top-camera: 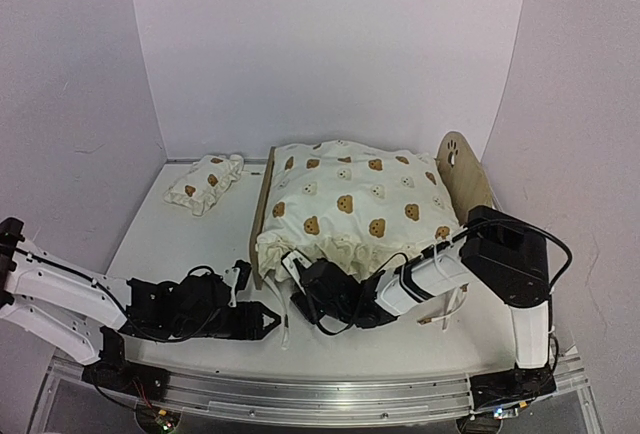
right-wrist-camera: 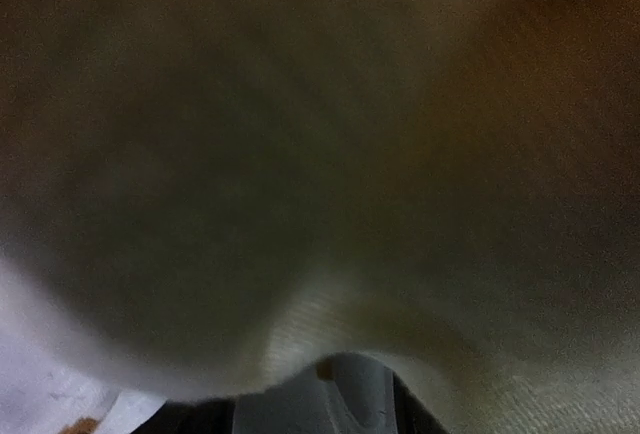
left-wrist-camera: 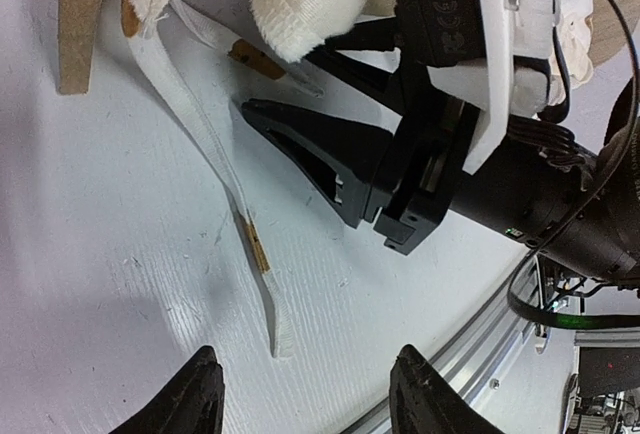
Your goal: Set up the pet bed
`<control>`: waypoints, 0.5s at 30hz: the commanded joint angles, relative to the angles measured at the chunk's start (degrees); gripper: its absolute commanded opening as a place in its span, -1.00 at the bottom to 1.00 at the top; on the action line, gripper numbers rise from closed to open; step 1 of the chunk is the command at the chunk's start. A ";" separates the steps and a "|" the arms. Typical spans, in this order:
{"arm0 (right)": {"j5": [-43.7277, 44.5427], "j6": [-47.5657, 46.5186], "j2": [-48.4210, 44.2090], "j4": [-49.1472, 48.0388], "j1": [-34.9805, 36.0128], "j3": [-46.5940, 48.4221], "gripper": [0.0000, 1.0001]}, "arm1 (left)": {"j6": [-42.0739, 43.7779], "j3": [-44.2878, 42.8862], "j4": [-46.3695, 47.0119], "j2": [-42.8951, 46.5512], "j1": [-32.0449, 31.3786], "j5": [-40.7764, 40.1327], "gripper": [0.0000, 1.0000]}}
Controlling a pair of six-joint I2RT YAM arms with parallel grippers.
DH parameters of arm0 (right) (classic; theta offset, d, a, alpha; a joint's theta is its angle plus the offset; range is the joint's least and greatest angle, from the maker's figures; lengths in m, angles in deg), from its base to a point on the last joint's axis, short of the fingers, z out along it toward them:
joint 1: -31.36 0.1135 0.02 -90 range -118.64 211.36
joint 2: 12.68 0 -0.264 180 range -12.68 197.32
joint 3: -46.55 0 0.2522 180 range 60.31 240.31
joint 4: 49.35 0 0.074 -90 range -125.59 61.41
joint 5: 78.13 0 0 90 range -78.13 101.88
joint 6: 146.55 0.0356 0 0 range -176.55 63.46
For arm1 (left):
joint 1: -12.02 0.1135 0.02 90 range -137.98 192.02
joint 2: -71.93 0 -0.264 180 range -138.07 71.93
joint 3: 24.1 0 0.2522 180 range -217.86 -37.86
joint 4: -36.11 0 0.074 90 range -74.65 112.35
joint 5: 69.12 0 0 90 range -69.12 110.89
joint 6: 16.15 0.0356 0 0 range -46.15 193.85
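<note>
The pet bed [top-camera: 462, 169] stands at the middle right of the table, its paw-cutout board on the right and a plain wooden board [top-camera: 262, 219] on the left. A cream bear-print cushion [top-camera: 350, 204] lies on it and hides its base. My right gripper [top-camera: 305, 289] reaches under the cushion's near left ruffle with its black fingers [left-wrist-camera: 310, 149] apart; cushion fabric [right-wrist-camera: 320, 154] fills its wrist view. My left gripper [left-wrist-camera: 310, 394] stands open low over the table just left of it, empty. A white tie [left-wrist-camera: 215, 169] from the cushion trails on the table ahead of its fingertips.
A small bear-print pillow [top-camera: 205, 182] lies at the back left of the table. A wooden leg [left-wrist-camera: 82, 14] of the bed frame stands close to the left gripper. The metal rail [top-camera: 320, 394] runs along the near edge. White walls close in three sides.
</note>
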 commanded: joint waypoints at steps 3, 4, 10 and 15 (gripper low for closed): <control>-4.54 6.55 0.78 0.87 -0.36 -1.52 -0.45 | 0.21 1.42 2.01 4.61 -0.11 -2.51 0.16; -5.75 8.05 -0.29 1.20 0.01 -2.83 -0.56 | 0.25 1.82 1.87 5.68 -0.09 -2.88 0.17; -12.27 13.86 -6.93 6.89 4.19 -5.86 -1.00 | 0.91 2.84 -0.79 11.34 2.09 -4.08 0.24; -18.16 20.83 -15.43 7.37 5.33 -10.97 -1.00 | 1.12 4.85 1.48 14.04 6.09 1.05 0.20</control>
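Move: The ribbon tie I want lies between my right hand's open fingers, its patched end about 1 cm ahead, under the bed cover's ruffle, which hangs some 6 cm ahead, 3 cm right and 4 cm higher. The loose tie lies roughly 4 cm back and 3 cm left; the bed's corner foot is 2 cm ahead, 7 cm left. From my left hand the ribbon tie is about 8 cm ahead, 7 cm right and 7 cm below. I shut my right fingers fully on the ribbon tie's brown-patched end, low by the table, and then pull the tie back towards my base, about 7 cm out from beneath the ruffle, the fingers tipping some 15 degrees more downward. Meanwhile my open left hand lifts about 4 cm, easing left and a little forward, empty. ##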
